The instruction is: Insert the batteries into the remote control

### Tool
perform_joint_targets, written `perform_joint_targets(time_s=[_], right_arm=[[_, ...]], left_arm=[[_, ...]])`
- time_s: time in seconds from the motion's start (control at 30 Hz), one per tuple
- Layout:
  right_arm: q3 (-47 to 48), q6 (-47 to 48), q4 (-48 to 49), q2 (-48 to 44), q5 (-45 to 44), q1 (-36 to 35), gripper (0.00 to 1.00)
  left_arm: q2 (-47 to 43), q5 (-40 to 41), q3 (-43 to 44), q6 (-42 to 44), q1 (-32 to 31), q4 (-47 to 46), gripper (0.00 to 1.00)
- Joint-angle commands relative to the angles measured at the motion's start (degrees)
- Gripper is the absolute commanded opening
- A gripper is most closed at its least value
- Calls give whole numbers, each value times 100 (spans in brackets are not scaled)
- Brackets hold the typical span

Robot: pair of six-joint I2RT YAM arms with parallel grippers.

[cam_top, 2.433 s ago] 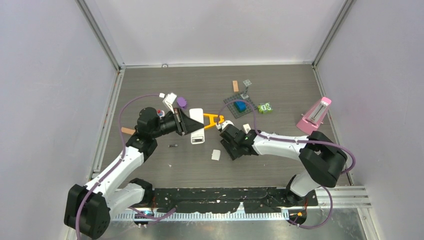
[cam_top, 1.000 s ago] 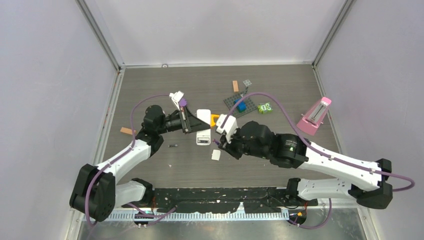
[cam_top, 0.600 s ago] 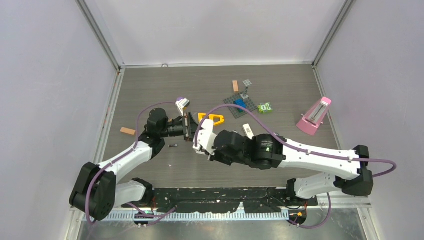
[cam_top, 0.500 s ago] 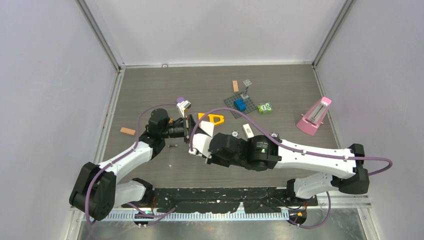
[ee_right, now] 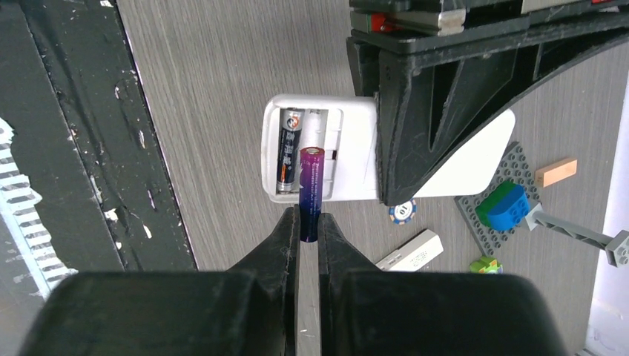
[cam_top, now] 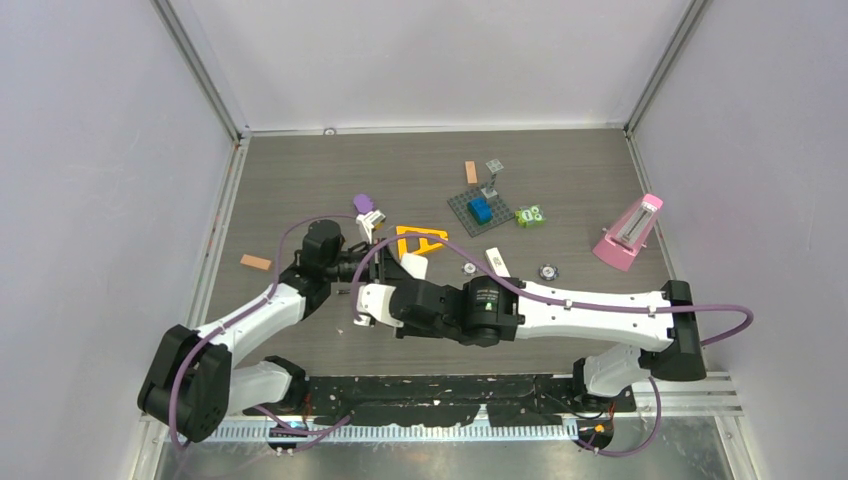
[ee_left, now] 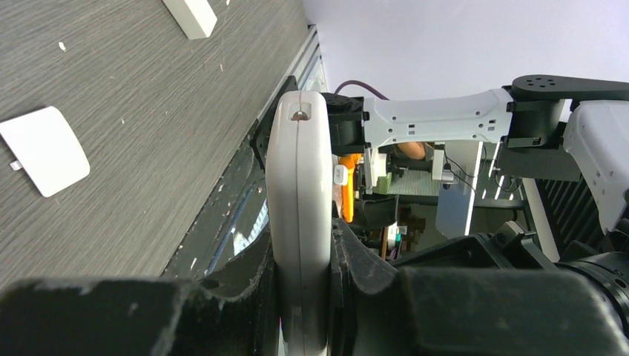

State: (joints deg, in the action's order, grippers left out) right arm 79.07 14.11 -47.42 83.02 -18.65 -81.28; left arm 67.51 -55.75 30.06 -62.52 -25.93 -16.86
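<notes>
In the right wrist view the white remote control (ee_right: 348, 159) is held off the table with its open battery bay facing me. One dark battery (ee_right: 288, 152) lies in the bay's left slot. My right gripper (ee_right: 308, 222) is shut on the bluish-purple battery (ee_right: 310, 185), whose tip reaches over the bay's other slot. My left gripper (ee_left: 300, 256) is shut on the remote (ee_left: 299, 185), seen edge-on between its fingers; its black body (ee_right: 445, 96) covers the remote's middle. From above, only a part of the remote (cam_top: 414, 265) shows past the right arm.
The white battery cover (ee_left: 44, 150) lies on the table. Near the remote are a poker chip (ee_right: 401, 211), a white block (ee_right: 410, 252), a grey brick plate with a blue brick (ee_right: 504, 208) and an orange stick (ee_right: 556, 171). A pink metronome (cam_top: 628, 232) stands far right, and an orange triangle (cam_top: 420, 238) lies behind the grippers.
The right arm has swung left across the table, carrying the purple battery up to the remote's open bay. The left gripper has lowered the remote a little, still off the table.
</notes>
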Motion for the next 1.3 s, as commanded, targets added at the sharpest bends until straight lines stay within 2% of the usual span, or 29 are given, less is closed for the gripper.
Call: perform_joint_targets(time_s=[0.0,0.57,0.9,1.27], right_arm=[[341,173,47,119,-77,-46,8],[495,195,43,521,-59,-46,15],[552,87,-4,558,-236,-37,29],[674,-126,-123,163,-210,-33,43]], left_arm=[[-115,-239,50,198,-52,52,0],[-145,-377,62,220,-79,43,0],[-80,-380,97,221,-79,34,0],[34,-324,149,223,-79,7,0]])
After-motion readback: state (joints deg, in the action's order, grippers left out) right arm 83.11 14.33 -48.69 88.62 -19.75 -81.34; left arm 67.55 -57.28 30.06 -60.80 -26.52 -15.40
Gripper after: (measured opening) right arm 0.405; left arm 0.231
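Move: The right gripper already holds the purple battery by its rear end; the empty slot in the remote control lies about 3 cm to its left, 1 cm ahead and 3 cm below. The dark battery, already loaded, sits on the near side of the slot, some 3 cm left of the right gripper, level with it fore and aft and 3 cm below. The slot is about 4 cm back from the left gripper, 1 cm to its left and 1 cm below. Bring the right gripper left and down together, about 1.5 cm each, laying the purple battery into the empty slot beside the dark one. Then open the fingers well clear of the battery's sides and begin to lift by about half a centimetre. Keep the left gripper pinching the remote control, easing it back about 1 cm early on and then holding it still. ##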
